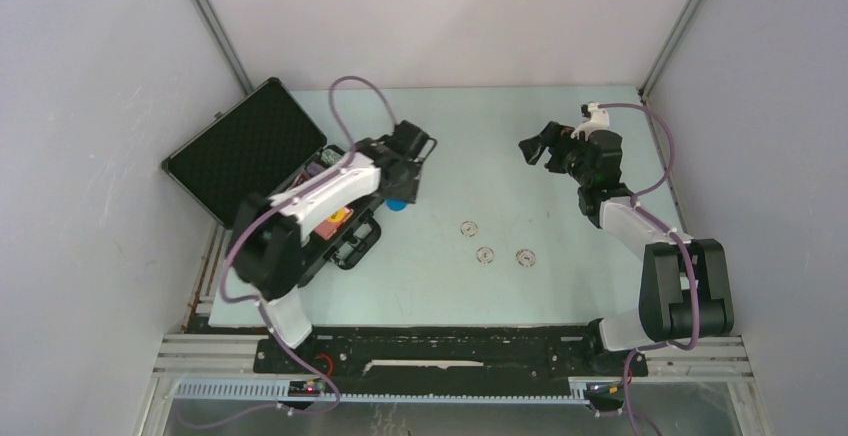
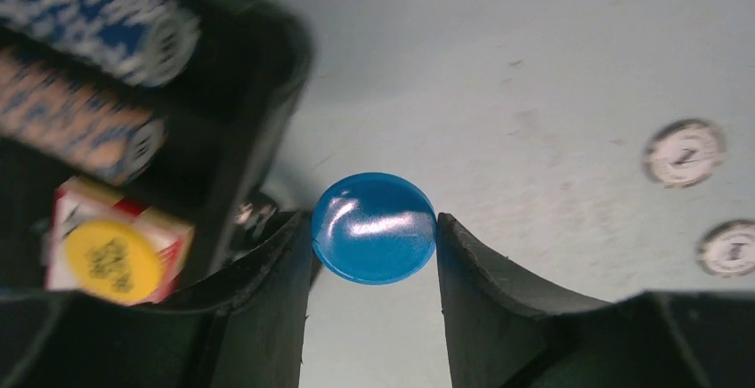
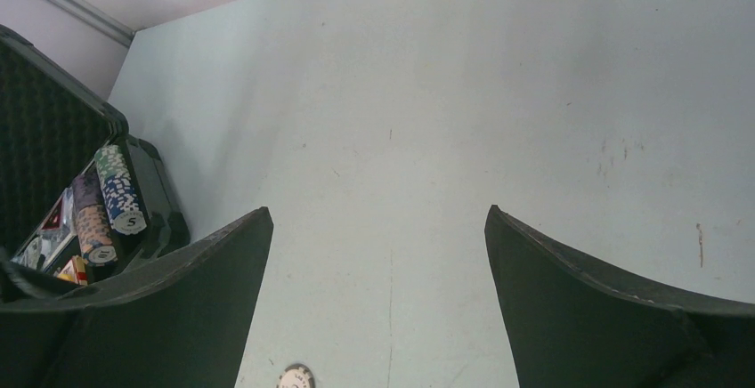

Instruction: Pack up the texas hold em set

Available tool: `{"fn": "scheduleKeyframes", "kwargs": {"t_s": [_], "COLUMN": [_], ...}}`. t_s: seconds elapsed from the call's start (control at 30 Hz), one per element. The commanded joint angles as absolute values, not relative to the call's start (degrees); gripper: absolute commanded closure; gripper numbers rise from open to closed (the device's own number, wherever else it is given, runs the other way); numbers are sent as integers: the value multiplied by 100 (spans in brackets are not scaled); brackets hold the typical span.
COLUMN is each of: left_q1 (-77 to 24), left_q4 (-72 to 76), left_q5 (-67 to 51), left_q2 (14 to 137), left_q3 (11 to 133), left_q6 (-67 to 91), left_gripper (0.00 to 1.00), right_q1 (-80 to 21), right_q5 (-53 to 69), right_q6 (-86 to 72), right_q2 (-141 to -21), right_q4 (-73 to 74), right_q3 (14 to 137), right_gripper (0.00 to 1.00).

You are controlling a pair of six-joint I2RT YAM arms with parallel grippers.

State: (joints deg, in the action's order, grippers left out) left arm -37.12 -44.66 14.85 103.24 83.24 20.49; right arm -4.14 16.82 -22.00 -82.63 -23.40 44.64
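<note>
The black case lies open at the left, foam lid tilted back. Its tray holds chip rows and a red card deck with a yellow disc on top. My left gripper is shut on a blue round disc, pinched by its edges just outside the case's right rim; the top view shows this blue disc beside the case. My right gripper hovers open over the table's back right, and in its wrist view the right gripper has nothing between its fingers.
Three white round discs lie on the pale table mid-front; two of them show right of the left gripper, one white disc below the right gripper. Grey walls enclose the table on three sides.
</note>
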Motion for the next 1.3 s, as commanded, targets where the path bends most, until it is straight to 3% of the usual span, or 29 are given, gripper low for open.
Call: {"fn": "scheduleKeyframes", "kwargs": {"t_s": [0.0, 0.23, 0.4, 0.73, 1.27], "left_q1": [-3292, -2326, -1445, -780, -778], "left_q4": [-4559, -4695, -4568, -4185, -4115], "left_q5": [1907, 1939, 1503, 1152, 1142], "left_q2": [8975, 7140, 6724, 7445, 8072], "left_q3": [7330, 5715, 5124, 5312, 5729], "left_q6": [2005, 2104, 1912, 1584, 1476], "left_gripper": [61, 60, 60, 60, 58], "right_q1": [-437, -514, -549, -549, -556], "right_q5": [1603, 1598, 1579, 1563, 1634], "right_q6": [-2116, -2075, -2053, -2057, -2102], "right_q2": [-8219, -8291, -8288, -8300, -8315], "right_q4": [-2456, -2334, -2313, -2320, -2358], "right_q3": [4700, 4810, 4825, 4824, 4825], "right_gripper": [0, 0, 0, 0, 0]}}
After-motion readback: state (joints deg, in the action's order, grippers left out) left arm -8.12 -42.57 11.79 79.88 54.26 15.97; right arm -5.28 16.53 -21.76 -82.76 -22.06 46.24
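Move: The left hand, already holding the blue disc, has the ace card box in the case some 18 cm to its left and 2 cm back, about 6 cm below. On that box lies the yellow Big Blind disc, roughly 16 cm left and 2 cm back. The orange chip stack is about 15 cm left and 4 cm ahead, the light-blue stack 28 cm left and 5 cm back. From the right hand the card box is about 49 cm left, 11 cm back and 13 cm lower. Leftward and somewhat back, the left hand swings some 20 cm in over the open case, rising about 3 cm on the way and turning about 25 degrees counter-clockwise. It then sinks some 5 cm towards the card box and eases a little forward, stopping just above the box's near-left part, fingers still pinching the blue disc. ##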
